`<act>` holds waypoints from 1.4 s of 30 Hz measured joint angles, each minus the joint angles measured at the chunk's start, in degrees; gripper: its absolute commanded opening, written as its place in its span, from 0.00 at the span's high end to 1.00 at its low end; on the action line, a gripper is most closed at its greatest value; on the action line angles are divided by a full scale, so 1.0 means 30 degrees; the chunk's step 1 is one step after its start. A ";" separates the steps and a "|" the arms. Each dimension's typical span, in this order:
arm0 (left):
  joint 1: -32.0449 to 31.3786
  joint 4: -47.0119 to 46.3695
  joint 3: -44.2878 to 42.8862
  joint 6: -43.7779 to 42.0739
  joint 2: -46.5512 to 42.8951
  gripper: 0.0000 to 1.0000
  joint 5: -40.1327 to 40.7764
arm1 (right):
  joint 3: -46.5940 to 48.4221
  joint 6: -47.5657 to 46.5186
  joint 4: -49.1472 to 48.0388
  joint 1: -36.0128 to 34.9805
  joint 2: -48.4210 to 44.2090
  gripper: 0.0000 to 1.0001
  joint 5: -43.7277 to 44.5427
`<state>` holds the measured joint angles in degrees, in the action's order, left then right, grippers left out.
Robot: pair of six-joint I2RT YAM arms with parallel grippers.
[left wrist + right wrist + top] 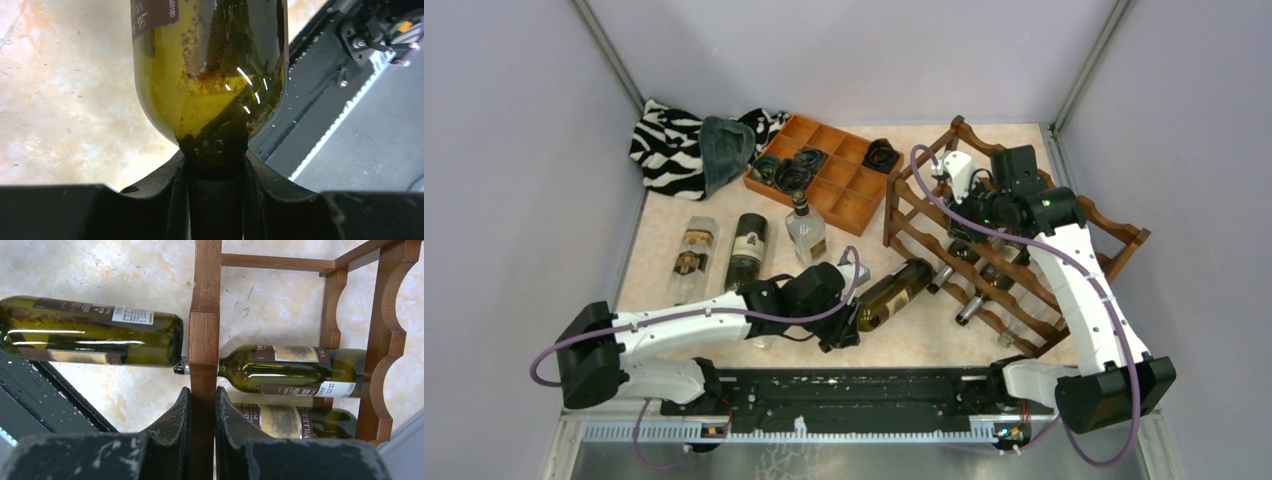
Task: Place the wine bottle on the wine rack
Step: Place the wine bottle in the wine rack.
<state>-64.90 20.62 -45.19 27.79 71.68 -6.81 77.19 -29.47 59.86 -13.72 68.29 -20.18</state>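
The wine bottle is dark green with a brown label and lies lengthwise, its base pointing at the wine rack. My left gripper is shut on the bottle's neck; in the left wrist view the bottle fills the space ahead of the gripper. The rack is a reddish-brown frame with scalloped rails, at the right of the table. My right gripper is shut on one of its scalloped rails, with the jaws of the gripper pressed against both sides. From there the held bottle shows just left of the rail.
Two green bottles lie in the rack. An orange-brown compartment tray and a zebra-striped cloth sit at the back. Three more bottles lie left of centre. A black rail runs along the near edge.
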 measured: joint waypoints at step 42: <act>0.0007 -0.4736 0.0430 -0.3956 0.3497 1.00 0.5617 | -0.0488 -0.0342 -0.0219 0.0117 -0.0474 1.00 -0.0678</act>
<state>-64.88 6.42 -43.90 15.92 82.17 10.04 75.72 -30.50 59.20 -13.37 66.87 -22.22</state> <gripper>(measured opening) 0.407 0.113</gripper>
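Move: In the front of the rack, the free low slot lies about 15 cm ahead of the left hand, 12 cm to its right and 6 cm below. The nearest racked wine bottle is some 26 cm right and 14 cm ahead, the next one 32 cm right and 7 cm ahead. A standing clear bottle is 13 cm ahead, 8 cm left. From the right hand the slot is about 10 cm left, roughly level fore and aft, 17 cm below. Feeding the wine bottle base-first towards the free slot, the left hand keeps its grip on the neck and travels about 7 cm forward while sinking some 3.5 cm. Its downward-slanting fingers swing forward by roughly 20 degrees, bringing the base in under the rack's upper front rail. The right hand stays in place, still pinching that rail. ##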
